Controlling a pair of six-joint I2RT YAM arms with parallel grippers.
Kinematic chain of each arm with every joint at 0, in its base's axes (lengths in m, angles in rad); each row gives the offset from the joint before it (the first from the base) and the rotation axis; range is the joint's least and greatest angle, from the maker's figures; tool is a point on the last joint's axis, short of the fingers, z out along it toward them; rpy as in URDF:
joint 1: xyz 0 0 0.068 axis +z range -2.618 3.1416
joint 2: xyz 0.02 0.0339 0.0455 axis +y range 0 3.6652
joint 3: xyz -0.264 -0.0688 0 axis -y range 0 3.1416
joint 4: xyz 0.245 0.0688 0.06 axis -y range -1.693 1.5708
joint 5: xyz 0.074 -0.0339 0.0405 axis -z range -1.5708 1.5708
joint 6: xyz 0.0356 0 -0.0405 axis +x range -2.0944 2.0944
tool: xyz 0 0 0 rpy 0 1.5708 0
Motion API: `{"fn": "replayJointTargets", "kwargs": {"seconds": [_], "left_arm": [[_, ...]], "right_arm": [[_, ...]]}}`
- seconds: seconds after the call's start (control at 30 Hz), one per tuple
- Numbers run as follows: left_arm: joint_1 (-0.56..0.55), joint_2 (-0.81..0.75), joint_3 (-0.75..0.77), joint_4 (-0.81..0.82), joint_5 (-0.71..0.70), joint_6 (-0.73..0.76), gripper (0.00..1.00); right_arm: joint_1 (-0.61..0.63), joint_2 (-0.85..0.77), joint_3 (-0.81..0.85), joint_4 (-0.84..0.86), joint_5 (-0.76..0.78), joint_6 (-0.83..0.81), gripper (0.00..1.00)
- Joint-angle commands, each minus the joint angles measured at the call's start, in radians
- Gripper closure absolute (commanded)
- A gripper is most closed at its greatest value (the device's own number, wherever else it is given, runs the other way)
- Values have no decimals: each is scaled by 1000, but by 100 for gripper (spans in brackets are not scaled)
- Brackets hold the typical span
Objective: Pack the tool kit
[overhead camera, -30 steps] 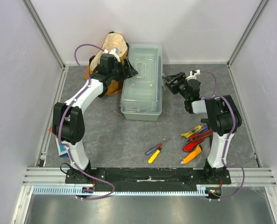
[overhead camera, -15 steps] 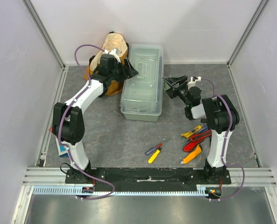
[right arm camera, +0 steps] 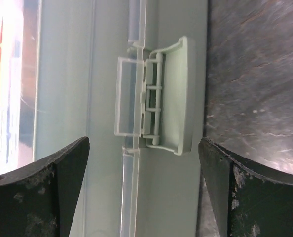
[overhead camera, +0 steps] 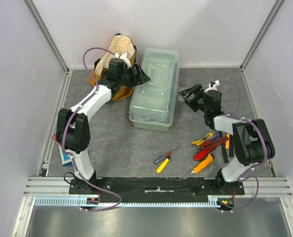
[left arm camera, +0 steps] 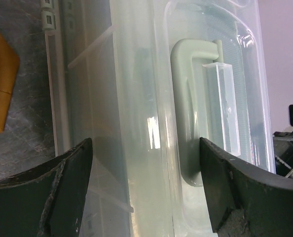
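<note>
The pale grey-green toolbox [overhead camera: 155, 89] stands shut in the middle of the table, its far end turned slightly right. My left gripper [overhead camera: 139, 75] grips its far left side. In the left wrist view that gripper [left arm camera: 146, 187] is astride the clear lid's edge, and the lid's handle [left arm camera: 186, 113] lies just inside the right finger. My right gripper [overhead camera: 188, 94] is open beside the box's right wall, facing the side latch [right arm camera: 168, 98] and holding nothing. Loose tools lie at the front right: a yellow-handled screwdriver [overhead camera: 164, 160] and a pile of red, orange and yellow handles [overhead camera: 208, 147].
A mustard-yellow bag [overhead camera: 118, 54] sits behind the left gripper, against the toolbox's far left. A red-blue booklet [overhead camera: 66, 157] lies by the left arm's base. White walls and metal posts fence the grey table on three sides.
The toolbox's far end has swung a little to the right. My right arm has pulled back to the right and folded lower, and its jaws have opened wider. The left gripper followed the box slightly.
</note>
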Motion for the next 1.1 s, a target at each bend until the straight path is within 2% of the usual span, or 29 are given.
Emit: {"fn": "replayJointTargets", "kwargs": {"seconds": [0.0,0.13,0.27,0.43,0.6,0.7,0.87,0.97,1.07], "left_arm": [[-44,17,-22,-255,131,16,23],[-38,-17,28,-298,79,78,22],[-27,-46,90,-331,54,138,20],[-21,-80,153,-353,48,169,14],[-18,-116,167,-341,74,174,12],[-7,-152,164,-333,68,158,11],[17,-219,141,-310,57,135,11],[31,-259,105,-307,34,137,11],[42,-294,67,-304,20,147,11]], "right_arm": [[-18,-130,121,-396,131,-232,2],[-22,-164,270,-633,218,-329,2],[-22,-167,381,-786,247,-378,2],[60,-177,513,-858,321,-465,2],[194,-97,714,-892,314,-517,3],[251,-22,842,-911,303,-499,9],[334,122,1046,-1023,333,-446,27],[370,188,1109,-1059,343,-416,37],[388,227,1143,-1099,353,-390,43]]}}
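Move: The lid handle lies about 7 cm ahead of the right hand, 11 cm to its left and 6 cm above. The open side latch is just off the right fingertips, some 4 cm ahead and 3 cm left, level with them. The left hand straddles the lid's left edge, with the handle about 4 cm to its right and 1 cm ahead; the bag stands some 11 cm to its left, 4 cm farther out and 8 cm lower. The left fingers come off the box's left top edge: that hand draws back about 5 cm, then lifts some 9 cm. The right hand rises away from the open latch, first swinging right, then sweeps left over the lid towards the handle, sinking slightly at the end; its left side rolls down nearly 30 degrees and its fingers part-close. ##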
